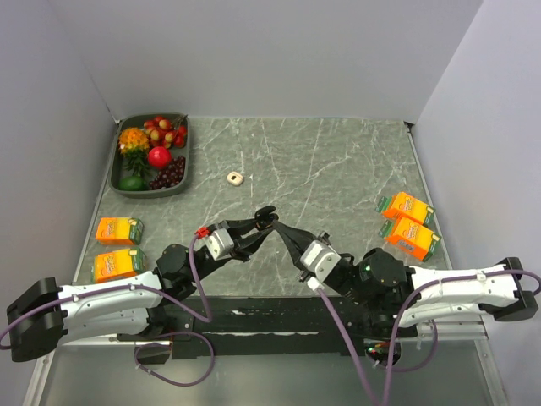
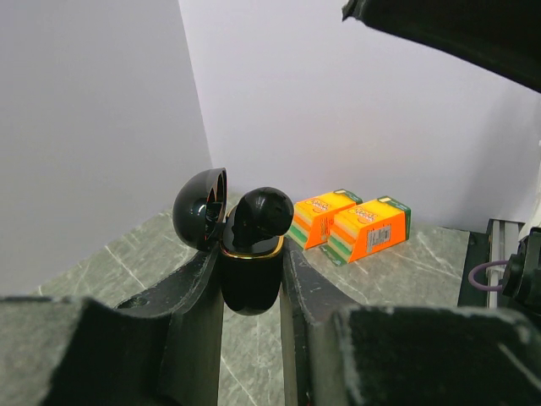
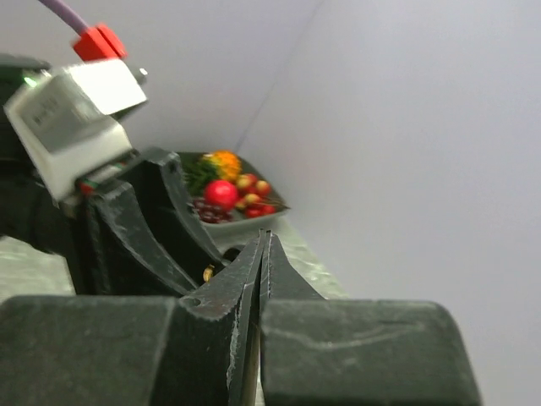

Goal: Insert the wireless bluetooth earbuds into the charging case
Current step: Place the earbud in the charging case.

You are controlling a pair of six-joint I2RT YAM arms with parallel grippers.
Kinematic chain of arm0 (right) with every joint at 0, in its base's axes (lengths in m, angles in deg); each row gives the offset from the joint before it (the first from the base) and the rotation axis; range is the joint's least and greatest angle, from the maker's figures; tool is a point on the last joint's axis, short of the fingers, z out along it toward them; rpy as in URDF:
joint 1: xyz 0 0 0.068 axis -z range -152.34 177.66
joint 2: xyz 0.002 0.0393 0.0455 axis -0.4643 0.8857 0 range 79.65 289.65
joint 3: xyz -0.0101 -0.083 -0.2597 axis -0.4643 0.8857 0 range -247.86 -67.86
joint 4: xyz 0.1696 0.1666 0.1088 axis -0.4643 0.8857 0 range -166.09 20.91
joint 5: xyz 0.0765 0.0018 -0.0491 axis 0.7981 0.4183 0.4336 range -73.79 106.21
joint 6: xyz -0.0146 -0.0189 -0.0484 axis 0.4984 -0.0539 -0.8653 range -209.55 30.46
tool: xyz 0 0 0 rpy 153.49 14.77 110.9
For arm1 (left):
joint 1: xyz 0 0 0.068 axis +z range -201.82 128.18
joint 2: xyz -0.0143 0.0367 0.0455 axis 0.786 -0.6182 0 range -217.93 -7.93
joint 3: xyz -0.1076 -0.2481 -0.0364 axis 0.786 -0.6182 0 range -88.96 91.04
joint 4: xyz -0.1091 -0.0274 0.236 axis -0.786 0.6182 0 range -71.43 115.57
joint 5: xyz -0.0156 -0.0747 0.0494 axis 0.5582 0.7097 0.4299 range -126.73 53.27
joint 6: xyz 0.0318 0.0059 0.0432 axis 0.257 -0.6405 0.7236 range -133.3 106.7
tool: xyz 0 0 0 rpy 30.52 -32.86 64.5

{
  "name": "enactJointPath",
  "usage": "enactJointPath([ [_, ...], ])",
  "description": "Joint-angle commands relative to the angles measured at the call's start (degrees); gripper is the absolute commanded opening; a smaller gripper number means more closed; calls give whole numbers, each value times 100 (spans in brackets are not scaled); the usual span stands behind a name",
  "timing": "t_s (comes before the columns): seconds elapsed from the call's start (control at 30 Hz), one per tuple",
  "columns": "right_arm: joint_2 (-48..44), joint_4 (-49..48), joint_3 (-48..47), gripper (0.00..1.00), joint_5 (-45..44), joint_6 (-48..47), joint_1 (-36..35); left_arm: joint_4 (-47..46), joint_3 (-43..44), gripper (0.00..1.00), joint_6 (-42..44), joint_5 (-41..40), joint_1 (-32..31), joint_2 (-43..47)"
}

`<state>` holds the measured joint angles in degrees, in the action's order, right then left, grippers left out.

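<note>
The glossy black charging case is pinched upright between my left gripper's fingers, above the table, its gold-rimmed lid hinged open to the left. A black earbud sits in the case's mouth and bulges above the rim. From above, the left gripper meets my right gripper at the table's near middle. The right gripper is shut with nothing between its fingers, its tips several centimetres above the left gripper's fingers. A dark part of the right gripper hangs above the case.
A grey tray of fruit stands at the back left. Two orange cartons lie at the right and two more at the left. A beige ring lies behind the grippers. Walls close in three sides.
</note>
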<state>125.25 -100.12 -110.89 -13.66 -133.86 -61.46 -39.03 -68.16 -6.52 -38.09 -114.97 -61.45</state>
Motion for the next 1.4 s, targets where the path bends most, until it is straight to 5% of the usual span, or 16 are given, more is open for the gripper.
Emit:
enactJointPath([
  [0.0,168,495,-382,0,306,634,-26,-322,12,1,-37,-4,14,61],
  [1.37,537,1138,-505,0,359,1487,993,-366,-5,1,-99,66,5,236],
])
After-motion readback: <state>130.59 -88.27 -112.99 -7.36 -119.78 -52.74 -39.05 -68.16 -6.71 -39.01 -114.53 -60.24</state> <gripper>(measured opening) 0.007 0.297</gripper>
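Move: The earbud, sitting askew in the charging case, lies about 4 cm ahead of the right hand, 4 cm to its left and 6 cm below. The case's open lid is roughly 2 cm beyond the earbud and 1 cm left of it. The white case lies on the table some 25 cm ahead of the right hand, 12 cm left and far below. From the left hand, which holds the charging case, the earbud is about 1 cm ahead, 1 cm right and 2 cm up. The right hand's shut fingertips come against the near side of the earbud: they go down and left about 5 cm, edging back slightly, then push forward some 3.5 cm towards the lid, still sinking a little. The fingers tip down by 10 to 15 degrees on the way. The left hand keeps its pinch on the charging case, shifting by only about a centimetre. ##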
